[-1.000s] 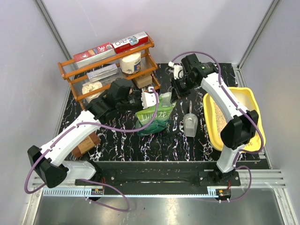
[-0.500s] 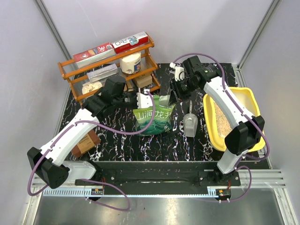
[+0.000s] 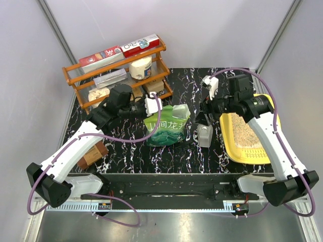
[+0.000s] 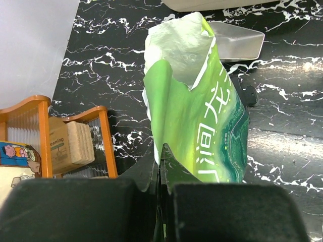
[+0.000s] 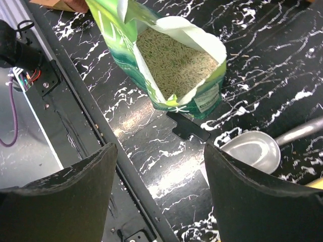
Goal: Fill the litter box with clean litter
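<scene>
The green pouch (image 3: 166,126) stands open at mid table, and pale clean litter (image 5: 174,60) shows inside its mouth. My left gripper (image 3: 151,107) is shut on the pouch's upper left edge; in the left wrist view its jaws pinch the foil (image 4: 161,166) of the pouch (image 4: 202,106). The yellow litter box (image 3: 252,157) sits at the right with a layer of litter (image 3: 247,132) in it. My right gripper (image 3: 205,115) hangs open between pouch and box, over the grey scoop (image 3: 204,135), holding nothing. Its fingers (image 5: 75,191) frame bare table, with the scoop (image 5: 252,151) beside them.
An orange wire rack (image 3: 118,75) with boxes and a tub stands at the back left, close behind my left gripper. A brown box (image 3: 92,154) lies at the left front. A black rail (image 3: 166,181) runs along the near table edge.
My right gripper has let go, opened wide and swung right from the pouch's far side to above the scoop. The left gripper still holds the pouch, which has shifted slightly.
</scene>
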`<state>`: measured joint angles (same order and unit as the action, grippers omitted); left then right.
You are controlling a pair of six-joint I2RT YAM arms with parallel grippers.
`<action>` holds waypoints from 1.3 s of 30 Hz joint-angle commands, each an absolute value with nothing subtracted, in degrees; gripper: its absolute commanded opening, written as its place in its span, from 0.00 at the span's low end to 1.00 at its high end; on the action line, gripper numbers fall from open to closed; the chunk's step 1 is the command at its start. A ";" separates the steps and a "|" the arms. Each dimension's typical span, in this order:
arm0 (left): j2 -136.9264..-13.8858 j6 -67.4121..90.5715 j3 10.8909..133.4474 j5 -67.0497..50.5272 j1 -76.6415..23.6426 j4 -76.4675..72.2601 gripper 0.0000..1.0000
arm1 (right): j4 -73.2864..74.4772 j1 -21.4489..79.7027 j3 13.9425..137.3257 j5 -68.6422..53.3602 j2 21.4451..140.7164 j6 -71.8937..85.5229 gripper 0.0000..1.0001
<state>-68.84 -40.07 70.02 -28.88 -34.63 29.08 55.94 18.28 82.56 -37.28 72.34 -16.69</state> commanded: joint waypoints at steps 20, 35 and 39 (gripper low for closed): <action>-68.56 -32.70 72.16 -27.42 -34.19 26.63 0.00 | 33.40 18.02 72.59 -54.49 78.13 -18.37 0.63; -67.94 -31.03 71.02 -26.46 -34.19 25.58 0.00 | 25.14 20.56 70.23 -55.98 80.86 -16.17 0.54; -68.03 -30.67 71.02 -26.46 -34.10 25.40 0.00 | 25.40 21.80 69.52 -55.37 81.03 -17.22 0.54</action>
<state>-69.14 -31.94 70.76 -27.42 -34.57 29.32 28.23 20.40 70.17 -54.13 80.75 -17.06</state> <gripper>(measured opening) 0.016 0.544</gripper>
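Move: The right-hand corner of the litter bag's open rim is about 8 cm to my right hand's left, 3 cm ahead and 6 cm lower; the bag's middle is some 14 cm left and 17 cm below. On the table the scoop lies 5 cm ahead and 3 cm right, the black clip 7 cm left and 3 cm back. That rim corner is 16 cm right of my left hand, 5 cm ahead and slightly lower. I bring my open right hand down and left to the bag's right rim, then on leftward and a little forward, about 6 cm left and 4 cm down in all. The wrist turns some 20 degrees, counter-clockwise with its left side rising, and the fingers narrow partway astride the rim corner. My left hand stays in place, still pinching the opposite top corner and turning slightly. ##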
